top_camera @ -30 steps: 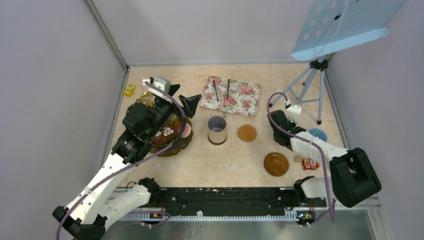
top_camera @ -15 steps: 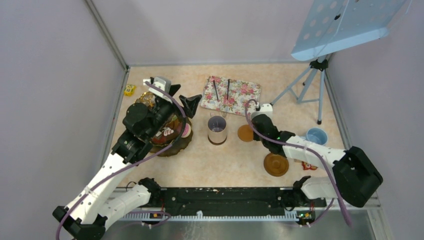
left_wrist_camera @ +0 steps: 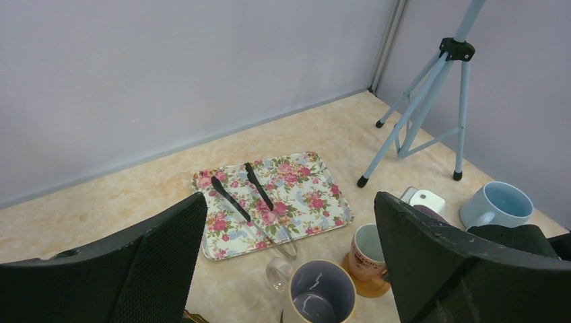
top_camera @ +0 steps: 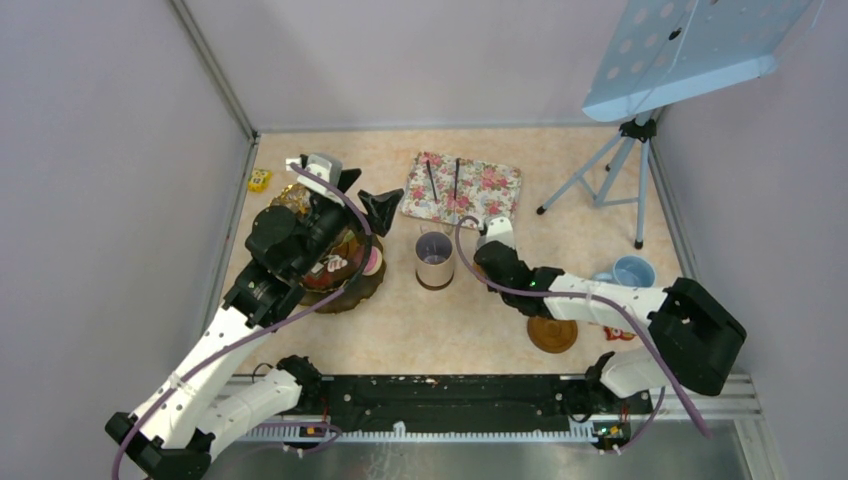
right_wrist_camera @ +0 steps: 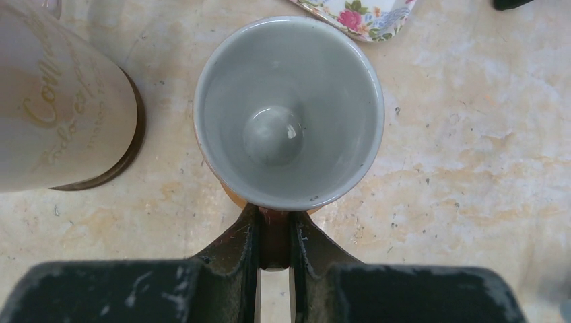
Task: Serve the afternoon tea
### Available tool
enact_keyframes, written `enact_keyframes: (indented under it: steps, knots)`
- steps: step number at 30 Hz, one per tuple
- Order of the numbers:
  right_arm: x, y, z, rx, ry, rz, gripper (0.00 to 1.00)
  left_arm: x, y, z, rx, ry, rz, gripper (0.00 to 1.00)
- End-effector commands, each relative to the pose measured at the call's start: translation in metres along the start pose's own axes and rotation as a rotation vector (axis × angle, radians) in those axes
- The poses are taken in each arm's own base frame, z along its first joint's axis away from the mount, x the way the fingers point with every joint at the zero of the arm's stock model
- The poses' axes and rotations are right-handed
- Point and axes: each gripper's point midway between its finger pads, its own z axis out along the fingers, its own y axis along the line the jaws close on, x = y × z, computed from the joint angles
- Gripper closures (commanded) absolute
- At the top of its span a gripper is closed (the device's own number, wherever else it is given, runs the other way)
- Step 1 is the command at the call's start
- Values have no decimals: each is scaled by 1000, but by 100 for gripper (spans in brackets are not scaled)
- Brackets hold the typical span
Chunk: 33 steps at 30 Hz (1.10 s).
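My right gripper (right_wrist_camera: 275, 232) is shut on the handle of the small white cup (right_wrist_camera: 289, 114), which is upright over a round orange disc (left_wrist_camera: 367, 289); I cannot tell whether they touch. In the top view the right gripper (top_camera: 492, 262) hides the cup. The cup (left_wrist_camera: 369, 252) is empty. Just to its left stands the tall lilac mug (top_camera: 435, 258) on a dark disc. The light-blue mug (top_camera: 634, 270) sits at the far right. My left gripper (top_camera: 365, 195) hangs open and empty above a brown basket (top_camera: 362, 288) holding small toy cakes (top_camera: 336, 265).
The rose-patterned tray (top_camera: 490, 195) with black tongs (top_camera: 440, 178) lies behind the mugs. A brown round disc (top_camera: 552, 328) and a small red packet (top_camera: 621, 328) lie near the right arm. A tripod (top_camera: 620, 170) stands back right, and a yellow toy (top_camera: 259, 180) lies by the left wall.
The right arm has swung left from near the light-blue mug to over the orange disc beside the lilac mug. The left arm has not moved.
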Motion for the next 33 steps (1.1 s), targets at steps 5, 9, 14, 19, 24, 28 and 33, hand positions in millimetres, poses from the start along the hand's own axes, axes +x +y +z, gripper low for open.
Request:
enact_keyframes:
  steps: [5, 9, 14, 19, 24, 28, 33]
  knots:
    - [-22, -1, -15, 17, -108, 58, 100, -12, -1, 3, 8, -46, -8, 1]
    - [-11, -2, -8, 28, -96, 54, 100, -11, -1, 4, 5, -41, -7, 1]
    - [-3, 4, -1, 18, -71, 44, 100, -10, -2, 4, 11, -40, -10, 1]
    - [-12, -1, -13, 16, -83, 63, 69, -10, -2, 5, 12, -38, -11, 1]
    - [-29, -14, -40, 13, -121, 98, 46, -10, -2, 4, 15, -39, -12, 1]
    - [-26, -38, -65, 52, -129, 150, 43, -10, -2, 4, 14, -38, -13, 1]
    - [-7, -72, -89, 146, -105, 307, 36, -7, -2, 6, 15, -32, -12, 1]
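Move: My right hand still pinches the small cup by its handle, the cup over the orange coaster, whose middle lies about 4 cm ahead and 5 cm below. The tall mug stands some 11 cm to the left and 2 cm ahead; the floral tray lies about 16 cm ahead, 6 cm left, and the brown coaster about 8 cm back, 10 cm right. From my idle left hand the orange coaster lies about 17 cm right, 4 cm ahead and 37 cm below. With my right hand I ease the small cup back and right by about a centimetre, lifting a touch and then settling it down onto the orange coaster. I open the fingers to let go of the handle, then rise some 8 cm, drawing off to the right and a little back, the wrist rolling and tipping up by about 10 degrees. ##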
